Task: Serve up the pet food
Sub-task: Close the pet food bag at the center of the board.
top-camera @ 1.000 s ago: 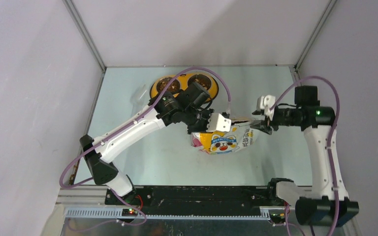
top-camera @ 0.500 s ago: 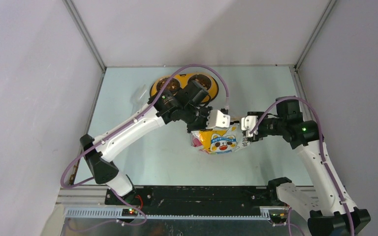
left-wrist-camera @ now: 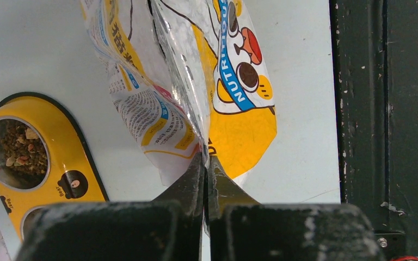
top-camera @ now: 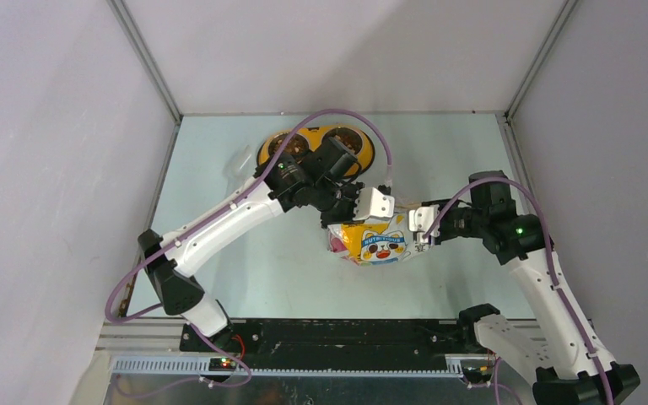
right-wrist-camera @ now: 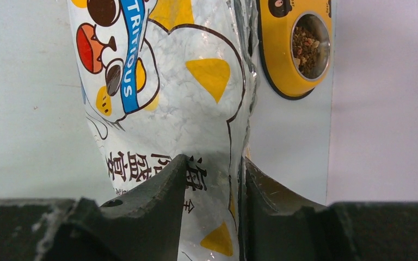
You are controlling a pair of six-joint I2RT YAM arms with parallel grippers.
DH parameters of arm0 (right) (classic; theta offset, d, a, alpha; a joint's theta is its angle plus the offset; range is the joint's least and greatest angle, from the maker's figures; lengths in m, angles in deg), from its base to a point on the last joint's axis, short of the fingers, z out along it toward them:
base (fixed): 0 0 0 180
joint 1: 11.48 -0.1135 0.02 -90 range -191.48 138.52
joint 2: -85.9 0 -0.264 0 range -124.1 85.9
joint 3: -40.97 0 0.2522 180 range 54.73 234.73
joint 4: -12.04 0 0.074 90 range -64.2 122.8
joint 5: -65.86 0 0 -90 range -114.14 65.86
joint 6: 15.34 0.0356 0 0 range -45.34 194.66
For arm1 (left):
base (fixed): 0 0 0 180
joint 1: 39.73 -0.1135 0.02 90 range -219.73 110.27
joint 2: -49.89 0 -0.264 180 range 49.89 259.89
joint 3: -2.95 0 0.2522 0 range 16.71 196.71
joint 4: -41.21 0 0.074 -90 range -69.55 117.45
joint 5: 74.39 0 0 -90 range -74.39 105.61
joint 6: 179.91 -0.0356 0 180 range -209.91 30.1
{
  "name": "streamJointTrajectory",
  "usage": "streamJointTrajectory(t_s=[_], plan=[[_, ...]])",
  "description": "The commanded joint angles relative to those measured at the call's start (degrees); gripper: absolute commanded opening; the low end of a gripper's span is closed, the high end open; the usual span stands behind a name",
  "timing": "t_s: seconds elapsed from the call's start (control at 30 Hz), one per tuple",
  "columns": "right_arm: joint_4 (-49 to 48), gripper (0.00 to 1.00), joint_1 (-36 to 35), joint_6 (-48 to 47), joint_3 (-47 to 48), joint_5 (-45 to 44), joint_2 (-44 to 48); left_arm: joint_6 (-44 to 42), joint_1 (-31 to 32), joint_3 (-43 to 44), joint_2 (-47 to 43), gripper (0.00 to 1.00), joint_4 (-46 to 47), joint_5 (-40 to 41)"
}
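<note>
The pet food bag (top-camera: 375,241), yellow-white foil with a cartoon cat, hangs just above the table at the centre. My left gripper (left-wrist-camera: 206,157) is shut on the bag's upper edge (left-wrist-camera: 196,125), its fingers pressed together on the foil. My right gripper (right-wrist-camera: 213,160) has the bag's right side (right-wrist-camera: 217,136) between its fingers, still part open around the crinkled foil. Brown kibble (left-wrist-camera: 24,155) lies in a steel cup of the yellow double bowl (top-camera: 369,145) behind the bag. In the right wrist view the kibble (right-wrist-camera: 305,46) shows in the bowl (right-wrist-camera: 280,60) too.
A clear plastic scoop (top-camera: 240,160) lies left of the bowl. The enclosure walls stand close on three sides. A black rail (left-wrist-camera: 383,109) with the arm bases runs along the table's near edge.
My right arm has swung left to the bag, and its jaws have come round the bag's right side and narrowed on it. The left gripper and bag have barely moved.
</note>
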Motion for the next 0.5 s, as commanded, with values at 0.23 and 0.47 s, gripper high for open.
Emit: streamJointTrajectory(t_s=[0.23,0.47], plan=[[-2.6,0.44,-0.5,1.5,-3.3,-5.6,2.2,0.9,-1.5,1.0,0.5,0.0,-1.9,1.0],[-4.8,0.64,-0.6,6.4,-3.1,-5.7,4.6,1.2,-1.6,1.1,0.8,0.0,-1.7,1.5]])
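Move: I still pinch the left end of the pet food bag's rim in my left hand; the rim's right-hand stretch lies about 14 cm to its right. That stretch runs between my right fingers, some 1 cm ahead of and 2 cm below the hand point. From my right hand, the bag body's middle sits about 7 cm left, 2 cm back and 10 cm down, and the double bowl is roughly 17 cm ahead, 22 cm left and 20 cm down. With my left hand holding its closed pinch almost in place, I pause my right hand astride the rim. Then I spread its fingers plainly wider while easing about 1 cm to the right, away from my left hand, and slightly down, turning the wrist only a few degrees clockwise. The rim stays between the spread fingers. ##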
